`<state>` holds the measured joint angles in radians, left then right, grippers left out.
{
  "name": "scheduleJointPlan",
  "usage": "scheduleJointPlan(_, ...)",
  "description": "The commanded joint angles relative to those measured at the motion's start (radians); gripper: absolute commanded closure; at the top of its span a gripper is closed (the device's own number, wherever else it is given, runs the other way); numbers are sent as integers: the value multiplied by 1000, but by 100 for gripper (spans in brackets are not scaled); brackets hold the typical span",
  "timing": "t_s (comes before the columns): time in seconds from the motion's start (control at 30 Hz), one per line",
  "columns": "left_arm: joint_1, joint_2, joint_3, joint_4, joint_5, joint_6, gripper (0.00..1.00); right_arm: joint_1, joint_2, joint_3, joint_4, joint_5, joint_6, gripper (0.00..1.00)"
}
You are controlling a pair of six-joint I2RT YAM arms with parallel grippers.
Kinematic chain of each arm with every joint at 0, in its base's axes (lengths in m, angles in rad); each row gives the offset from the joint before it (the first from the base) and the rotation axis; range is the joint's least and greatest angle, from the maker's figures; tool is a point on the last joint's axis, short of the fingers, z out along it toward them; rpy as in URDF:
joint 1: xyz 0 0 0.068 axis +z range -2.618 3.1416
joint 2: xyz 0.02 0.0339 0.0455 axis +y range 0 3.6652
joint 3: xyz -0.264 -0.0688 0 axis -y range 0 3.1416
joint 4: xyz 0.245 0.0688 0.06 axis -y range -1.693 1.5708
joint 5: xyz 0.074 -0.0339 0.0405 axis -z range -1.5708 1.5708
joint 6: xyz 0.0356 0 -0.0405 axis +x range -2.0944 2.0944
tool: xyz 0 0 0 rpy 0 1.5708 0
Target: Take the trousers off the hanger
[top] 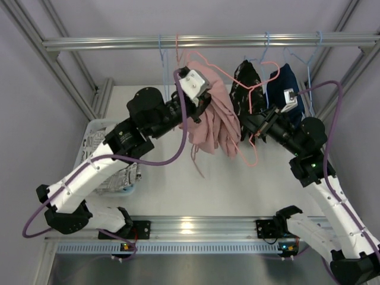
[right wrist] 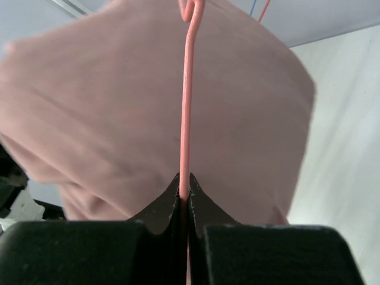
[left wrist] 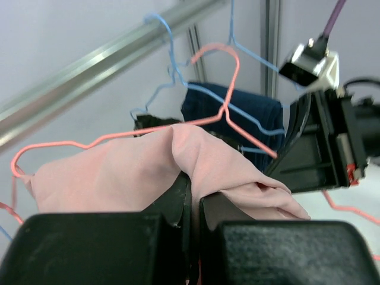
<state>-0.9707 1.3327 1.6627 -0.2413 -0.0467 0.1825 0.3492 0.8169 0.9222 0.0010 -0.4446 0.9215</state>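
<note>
The dusty pink trousers (top: pixel 215 122) hang bunched over a pink wire hanger (left wrist: pixel 233 83) below the rail. My left gripper (top: pixel 200 107) is shut on a fold of this pink cloth (left wrist: pixel 196 160) near its top. My right gripper (top: pixel 253 127) is shut on the hanger's thin pink wire (right wrist: pixel 186 107), just right of the trousers. In the right wrist view the pink cloth (right wrist: pixel 119 101) fills the space behind the wire. In the left wrist view the right gripper (left wrist: pixel 279 163) sits close beside the pink cloth.
A dark patterned garment (top: pixel 244 89) and a navy one (top: pixel 284 89) hang on blue hangers from the metal rail (top: pixel 119 43) to the right. A basket (top: pixel 95 127) at the left holds white cloth with a black pattern (top: pixel 119 175). Frame posts flank both sides.
</note>
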Motion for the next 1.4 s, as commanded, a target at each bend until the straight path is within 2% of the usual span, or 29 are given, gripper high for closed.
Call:
scheduleJointPlan(0.0, -3, -46, 132, 135, -27, 8, 100, 14, 1, 0, 30, 18, -69, 100)
scheduleJointPlan(0.37, -2, 68, 472, 169, 19, -52, 100, 14, 27, -2, 8, 29, -118, 100)
scheduleJointPlan(0.57, 18, 79, 588, 200, -59, 49, 100, 14, 28, 7, 1, 26, -139, 100)
scheduleJointPlan(0.6, 33, 73, 592, 204, -70, 55, 100, 14, 30, 10, 1, 26, -147, 100)
scheduleJointPlan(0.7, 165, 36, 595, 221, -120, 26, 100, 14, 28, 15, 2, 24, -161, 100)
scheduleJointPlan(0.73, 249, 14, 594, 220, -136, 11, 100, 14, 27, 14, 1, 24, -167, 100)
scheduleJointPlan(0.8, 321, -13, 588, 205, -162, 5, 100, 14, 28, 7, 1, 21, -176, 100)
scheduleJointPlan(1.03, 590, -266, 401, 231, -220, 90, 100, 16, 51, 15, 5, 9, -176, 100)
scheduleJointPlan(1.13, 670, -393, 241, 232, -269, 165, 100, 16, 64, 26, 7, 4, -176, 100)
scheduleJointPlan(1.27, 754, -571, -98, 277, -344, 277, 100, 17, 87, 61, 1, -2, -187, 100)
scheduleJointPlan(1.37, 794, -694, -243, 251, -389, 357, 100, 17, 102, 86, -12, 0, -200, 100)
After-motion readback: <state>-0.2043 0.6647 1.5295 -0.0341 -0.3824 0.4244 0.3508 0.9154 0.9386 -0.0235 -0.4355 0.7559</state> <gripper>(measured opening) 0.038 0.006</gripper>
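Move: The left hand already grips the pink trousers; the basket lies some 38 cm to its left, 5 cm farther out and 45 cm below, with the empty blue hanger about 13 cm left, 15 cm ahead. From the right hand, shut on the pink hanger, the basket is roughly 50 cm left, 5 cm ahead and 36 cm lower; the black trousers hang 13 cm ahead, 1 cm left, at about its height. Left hand lifts the pink trousers 20 cm off the right-held hanger, then swings 35 cm left and back. ##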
